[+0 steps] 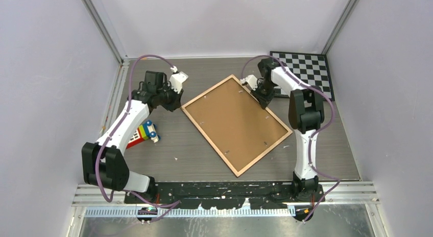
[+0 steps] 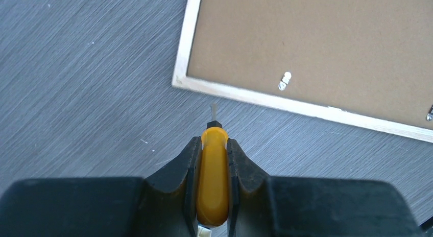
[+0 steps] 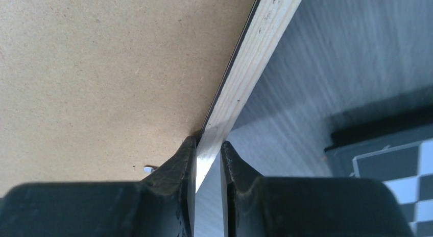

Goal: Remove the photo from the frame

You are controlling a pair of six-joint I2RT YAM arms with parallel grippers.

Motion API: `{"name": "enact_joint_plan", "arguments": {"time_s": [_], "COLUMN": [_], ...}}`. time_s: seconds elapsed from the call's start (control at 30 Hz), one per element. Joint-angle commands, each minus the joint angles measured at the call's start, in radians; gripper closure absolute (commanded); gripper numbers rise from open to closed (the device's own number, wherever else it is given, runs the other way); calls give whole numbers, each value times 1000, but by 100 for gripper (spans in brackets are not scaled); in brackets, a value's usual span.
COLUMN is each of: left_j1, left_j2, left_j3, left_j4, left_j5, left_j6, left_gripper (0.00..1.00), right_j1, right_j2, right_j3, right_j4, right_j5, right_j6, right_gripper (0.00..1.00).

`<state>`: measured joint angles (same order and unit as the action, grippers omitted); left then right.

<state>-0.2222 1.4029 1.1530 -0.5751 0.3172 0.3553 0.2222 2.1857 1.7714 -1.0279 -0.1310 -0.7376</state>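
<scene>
The frame (image 1: 210,141) lies face down and askew in the middle of the table, its brown backing board (image 1: 235,122) up inside a light wood rim. The photo is hidden under the board. My right gripper (image 1: 264,100) is at the frame's far right edge. In the right wrist view it (image 3: 208,143) is shut on the wood rim (image 3: 255,58), one finger over the board (image 3: 102,68). My left gripper (image 1: 177,100) hovers just off the frame's left corner, shut on a yellow-handled screwdriver (image 2: 213,175). The tool's tip points at the rim (image 2: 255,96).
A black-and-white checkered board (image 1: 306,71) lies at the back right, close behind my right arm. A colourful toy (image 1: 145,132) sits on the table by my left arm. A small metal tab (image 2: 284,81) sticks out of the backing board. Grey walls close in the table.
</scene>
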Motion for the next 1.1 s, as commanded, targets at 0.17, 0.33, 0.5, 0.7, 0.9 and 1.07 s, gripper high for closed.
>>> {"name": "enact_joint_plan", "arguments": {"time_s": [0.17, 0.33, 0.5, 0.7, 0.9, 1.07], "left_j1": [40, 46, 41, -4, -40, -69], "left_j2": [-35, -47, -47, -62, -69, -58], "left_j3": [7, -11, -6, -46, -72, -96], "left_j4": [3, -3, -75, -118, -95, -90], "left_j5": [60, 73, 178, 149, 56, -10], "left_j6": [-94, -86, 20, 227, 359, 444], "left_gripper": [100, 100, 100, 100, 100, 100], "right_j1": [120, 148, 163, 207, 222, 225], "right_j2": [77, 107, 123, 126, 112, 90], "right_j3": [168, 212, 271, 282, 251, 198], "right_j4": [-37, -6, 45, 138, 185, 197], "right_j5": [-84, -61, -68, -75, -82, -82], "right_j6": [-368, -455, -491, -456, -392, -362], "right_gripper": [98, 97, 98, 98, 97, 96]}}
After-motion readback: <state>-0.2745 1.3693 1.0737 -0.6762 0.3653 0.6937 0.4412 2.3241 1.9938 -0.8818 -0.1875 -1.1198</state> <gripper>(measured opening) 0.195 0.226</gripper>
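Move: The left hand grips the screwdriver; the metal clip on the frame's far-left side lies about 11 cm ahead, 12 cm right and 15 cm below it, the frame's left corner 5 cm straight ahead, the toy truck 10 cm back and 19 cm left. The right hand already pinches the far-right rim: the frame's middle is some 9 cm back and 15 cm left, the nearest clip 6 cm straight back, the chessboard 17 cm ahead and 20 cm right. Sweeping left some 13 cm and forward about 6, the right hand keeps its pinch on the rim and swings the frame round counter-clockwise by about 35 degrees, its fingertips tipping forward. The left hand, still gripping the screwdriver, lingers, then draws back, sinks and turns clockwise, bringing the screwdriver's tip over the left rim close to a clip; contact can't be seen. ##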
